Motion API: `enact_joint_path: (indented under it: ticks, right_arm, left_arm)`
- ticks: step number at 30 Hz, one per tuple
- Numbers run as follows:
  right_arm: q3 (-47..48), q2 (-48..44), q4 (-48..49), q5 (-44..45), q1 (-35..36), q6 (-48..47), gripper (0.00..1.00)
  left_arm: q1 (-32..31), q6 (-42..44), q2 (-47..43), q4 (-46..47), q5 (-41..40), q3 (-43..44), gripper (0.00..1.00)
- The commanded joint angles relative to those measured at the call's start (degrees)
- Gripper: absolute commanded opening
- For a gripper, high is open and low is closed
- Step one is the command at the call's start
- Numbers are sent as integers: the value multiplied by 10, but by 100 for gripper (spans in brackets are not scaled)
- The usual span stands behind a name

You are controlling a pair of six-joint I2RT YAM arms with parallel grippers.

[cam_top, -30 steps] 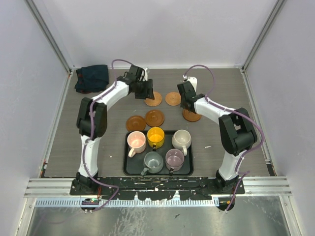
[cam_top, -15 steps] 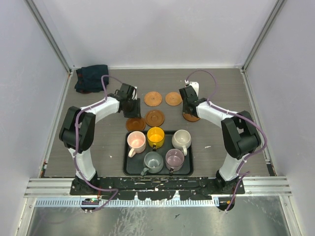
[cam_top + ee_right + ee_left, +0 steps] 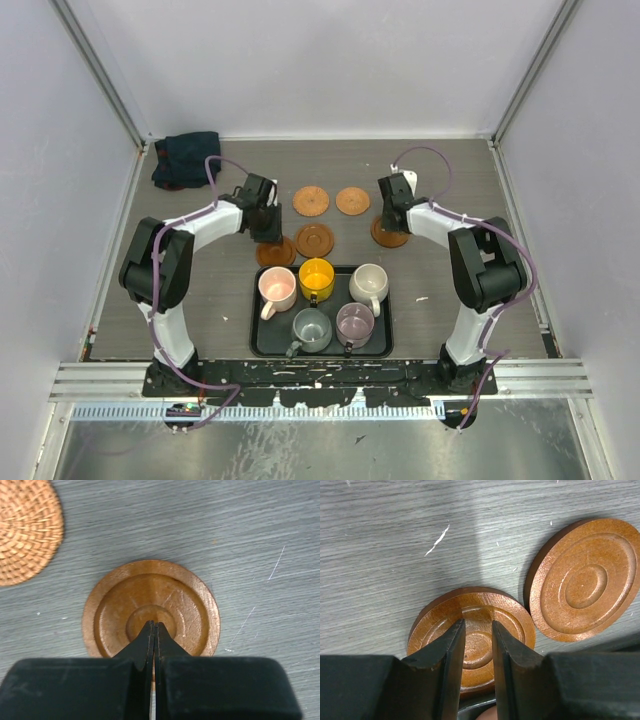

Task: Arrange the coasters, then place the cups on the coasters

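Five coasters lie behind the black tray (image 3: 385, 345). Two woven coasters (image 3: 311, 200) (image 3: 352, 200) sit farthest back. Wooden coasters lie at the middle (image 3: 314, 238), front left (image 3: 279, 254) and right (image 3: 384, 237). My left gripper (image 3: 265, 230) (image 3: 478, 625) hovers over the front-left wooden coaster (image 3: 477, 602), jaws a narrow gap apart with nothing between them. My right gripper (image 3: 393, 212) (image 3: 154, 625) is shut, its tips over the centre of the right wooden coaster (image 3: 150, 592). The pink (image 3: 277, 288), yellow (image 3: 316, 278), cream (image 3: 369, 282), grey-teal (image 3: 311, 328) and mauve (image 3: 354, 322) cups stand in the tray.
A dark folded cloth (image 3: 187, 158) lies in the back left corner. Grey walls close in the table on three sides. In the left wrist view the middle wooden coaster (image 3: 585, 580) lies just right of the one under my jaws, and the tray rim (image 3: 475, 704) borders it.
My left arm swung from the back woven coaster down to the front-left wooden coaster, its jaws narrowing. My right gripper stayed shut over the right coaster, its wrist shifting slightly toward the front.
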Motion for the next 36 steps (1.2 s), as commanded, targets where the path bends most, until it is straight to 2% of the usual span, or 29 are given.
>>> enact_joint_path:
  ticks: [1, 6, 13, 30, 36]
  right_arm:
    - [25, 22, 0, -25, -17, 12, 1]
    - [54, 64, -17, -27, -30, 14, 1]
    - [107, 105, -33, -27, -71, 22, 1]
    - [271, 208, -38, -49, -146, 11, 1]
    - [275, 215, -36, -70, -152, 13, 1]
  left_arm:
    - [2, 2, 15, -46, -55, -12, 30]
    - [17, 5, 29, -53, -77, -12, 31]
    - [69, -5, 70, -45, -43, 28, 31]
    - [140, -13, 261, -120, 21, 347, 32]
    - [157, -24, 290, -126, 25, 389, 34]
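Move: The left hand's part-open fingertips are already on the left brown coaster, whose middle is about 2 cm back and 1 cm below. Another brown coaster sits 13 cm right and 2 ahead, the pink cup 14 cm back and 1 right, the left woven coaster 15 ahead and 13 right. The right hand hovers some 2 cm above the right brown coaster, with the right woven coaster 10 cm ahead and 13 left. Left fingertips stay on their brown coaster and slide it, easing left first, then mainly forward with some left, about 17 cm in all, past the left woven coaster's side. The shut right fingers dip about 1.5 cm onto their coaster and drag it forward and right, roughly 15 cm, away from the right woven coaster. The left hand turns some 15 degrees counter-clockwise, the right about as much clockwise. ##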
